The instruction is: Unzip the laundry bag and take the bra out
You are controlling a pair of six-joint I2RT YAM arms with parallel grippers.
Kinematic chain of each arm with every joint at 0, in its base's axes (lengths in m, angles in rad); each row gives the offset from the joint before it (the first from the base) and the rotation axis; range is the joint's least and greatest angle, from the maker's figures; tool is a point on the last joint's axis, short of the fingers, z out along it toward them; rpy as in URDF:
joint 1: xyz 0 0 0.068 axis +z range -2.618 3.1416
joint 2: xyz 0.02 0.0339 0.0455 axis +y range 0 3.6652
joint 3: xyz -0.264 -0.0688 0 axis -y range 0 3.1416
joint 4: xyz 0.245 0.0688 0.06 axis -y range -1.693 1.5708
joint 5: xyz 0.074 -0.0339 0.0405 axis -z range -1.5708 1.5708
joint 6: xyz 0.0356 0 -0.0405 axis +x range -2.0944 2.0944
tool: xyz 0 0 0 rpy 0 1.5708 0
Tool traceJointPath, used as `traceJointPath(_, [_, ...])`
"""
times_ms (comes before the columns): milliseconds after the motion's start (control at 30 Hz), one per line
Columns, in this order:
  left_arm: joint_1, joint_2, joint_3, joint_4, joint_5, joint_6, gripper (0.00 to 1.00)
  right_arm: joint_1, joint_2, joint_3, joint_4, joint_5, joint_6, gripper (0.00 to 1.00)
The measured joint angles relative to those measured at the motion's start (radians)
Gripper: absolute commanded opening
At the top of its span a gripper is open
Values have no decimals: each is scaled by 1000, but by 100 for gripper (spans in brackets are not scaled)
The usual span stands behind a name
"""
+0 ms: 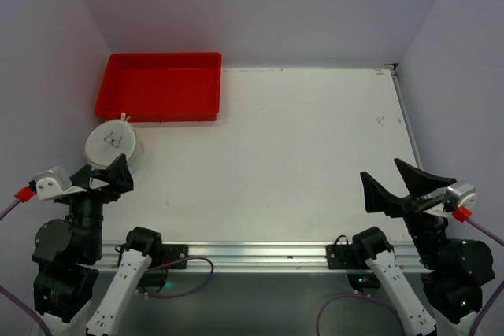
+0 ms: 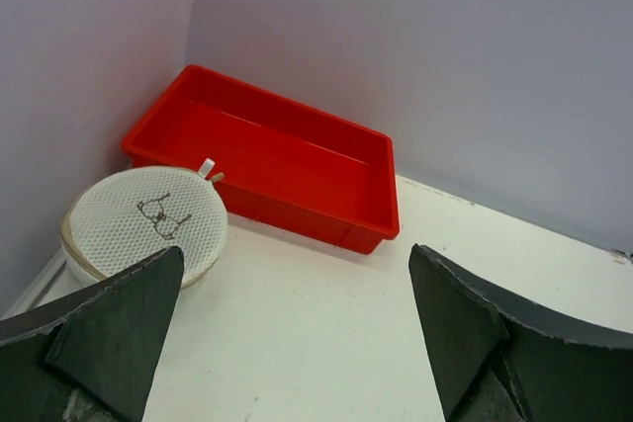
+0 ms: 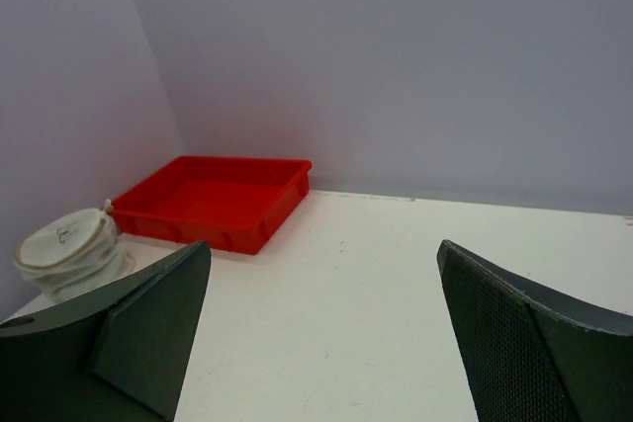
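Note:
The laundry bag (image 1: 113, 145) is a round white mesh pouch with a small black bra drawing on its top face. It lies at the table's left edge, just in front of the red tray. It also shows in the left wrist view (image 2: 143, 219) and, far left, in the right wrist view (image 3: 64, 244). A small white tab (image 2: 208, 167) sticks up at its far rim. The bag looks closed and the bra is hidden. My left gripper (image 1: 101, 172) is open and empty just near of the bag (image 2: 297, 254). My right gripper (image 1: 382, 171) is open and empty at the near right (image 3: 324, 246).
A red rectangular tray (image 1: 157, 57) stands at the back left against the wall, empty, and shows in both wrist views (image 2: 297, 214) (image 3: 213, 229). Grey walls close the table on the left, back and right. The white table (image 1: 299, 155) spreads between the arms.

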Motion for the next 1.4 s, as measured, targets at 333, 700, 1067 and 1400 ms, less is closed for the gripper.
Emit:
traceJointPath(333, [-1, 201, -43, 2, 12, -24, 100, 0, 42, -20, -4, -50, 75, 99])
traceJointPath(700, [1, 914, -39, 132, -68, -77, 100, 0, 312, -111, -8, -237, 218, 99])
traceJointPath(1067, [42, 1368, 198, 119, -321, -71, 100, 0, 355, -230, 6, -387, 255, 99])
traceJointPath(1400, [174, 1407, 196, 144, -413, -40, 97, 0, 360, -245, 52, -417, 254, 99])
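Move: The laundry bag's zip pull lies about 27 cm ahead of the left hand, 10 cm to its left and 25 cm below. The bag's middle is some 21 cm ahead of that hand, 14 cm left and 29 cm down. The red tray is about 42 cm ahead and 2 cm left, 33 cm below. From the right hand the zip pull is roughly 29 cm ahead, 64 cm left and 27 cm down. Open left hand reaches 23 cm forward, 20 down towards the zip pull, tipping down; right sinks 14, goes left. ##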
